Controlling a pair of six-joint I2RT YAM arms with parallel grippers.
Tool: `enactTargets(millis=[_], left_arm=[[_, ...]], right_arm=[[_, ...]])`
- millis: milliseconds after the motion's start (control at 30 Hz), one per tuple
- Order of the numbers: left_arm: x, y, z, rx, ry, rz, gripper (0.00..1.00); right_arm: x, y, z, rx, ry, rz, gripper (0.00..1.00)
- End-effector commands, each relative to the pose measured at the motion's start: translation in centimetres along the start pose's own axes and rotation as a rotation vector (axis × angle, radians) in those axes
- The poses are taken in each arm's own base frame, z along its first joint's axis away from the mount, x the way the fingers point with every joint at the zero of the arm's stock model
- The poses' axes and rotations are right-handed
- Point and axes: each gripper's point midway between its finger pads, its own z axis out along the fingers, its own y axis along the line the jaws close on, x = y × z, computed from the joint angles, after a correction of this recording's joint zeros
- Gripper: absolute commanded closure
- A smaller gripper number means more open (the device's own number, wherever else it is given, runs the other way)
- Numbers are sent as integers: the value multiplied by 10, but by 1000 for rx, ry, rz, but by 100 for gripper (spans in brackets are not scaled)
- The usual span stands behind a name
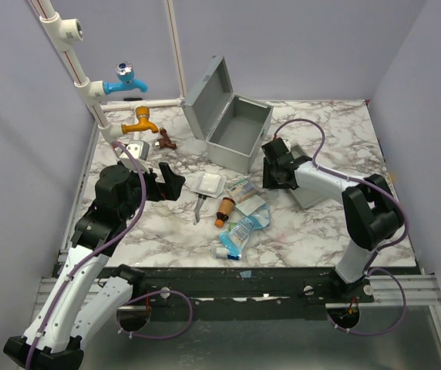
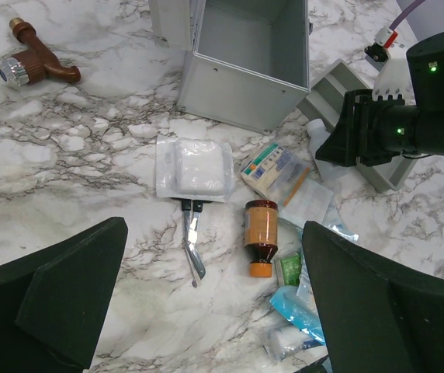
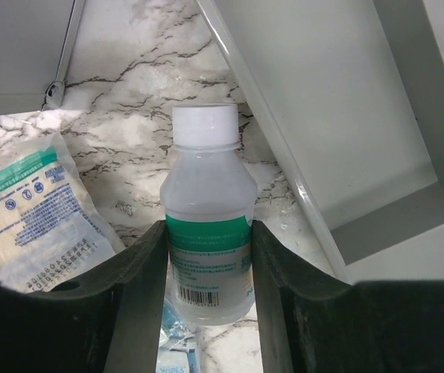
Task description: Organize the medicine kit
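Observation:
The medicine kit is a grey metal box standing open at the back centre, its lid tipped back. Its grey tray lies on the table to the right. My right gripper reaches low between the box and the tray. In the right wrist view the right gripper is shut on a clear bottle with a white cap and green label, both fingers against its sides. My left gripper hangs open above the scissors and a brown bottle, holding nothing.
A gauze packet, a bandage packet and blue wipes packets lie in the middle. A brown tap lies at the back left. Blue and orange taps hang on white pipes there. Walls close three sides.

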Motion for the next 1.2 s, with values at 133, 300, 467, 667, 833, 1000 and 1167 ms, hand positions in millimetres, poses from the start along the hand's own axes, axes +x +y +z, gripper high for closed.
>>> enactTargets(millis=[133, 300, 467, 667, 833, 1000, 1167], left_arm=[[5, 5, -2, -21, 5, 9, 1], [4, 4, -3, -19, 1, 9, 1], [4, 4, -4, -21, 1, 7, 2], [4, 3, -3, -14, 1, 9, 2], [10, 2, 1, -10, 28, 9, 2], [12, -4, 2, 9, 39, 10, 1], [14, -11, 0, 34, 45, 21, 2]], right_arm=[[-6, -7, -26, 15, 8, 0, 88], [-21, -7, -42, 11, -31, 3, 90], [-39, -9, -57, 17, -81, -9, 90], [-59, -17, -60, 75, -141, -39, 90], [-78, -27, -51, 168, -190, -109, 90], [-87, -32, -42, 204, -222, -230, 90], [-91, -37, -33, 219, -259, -327, 91]])
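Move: The right hand already grips the white bottle down at the table; the open grey tray it is bound for has its middle about 7 cm to the right and 3 cm ahead, at about the same height. The grey box stands some 13 cm ahead and 9 cm left, and the teal-striped packet about 8 cm left and 1 cm back. From the left hand, the tray is roughly 31 cm right, 14 cm ahead and 24 cm below. Still pinching the white bottle around its green label, the right hand first draws back about 1.5 cm with a slight drift to the right, then lifts steeply to about 7 cm up while swinging forward. With most of the height gained it carries on level, forward and to the right past the box's near right corner towards the tray, its left side rolling down some 15 degrees and its fingertips tipping up about 10 degrees, the grip kept. ##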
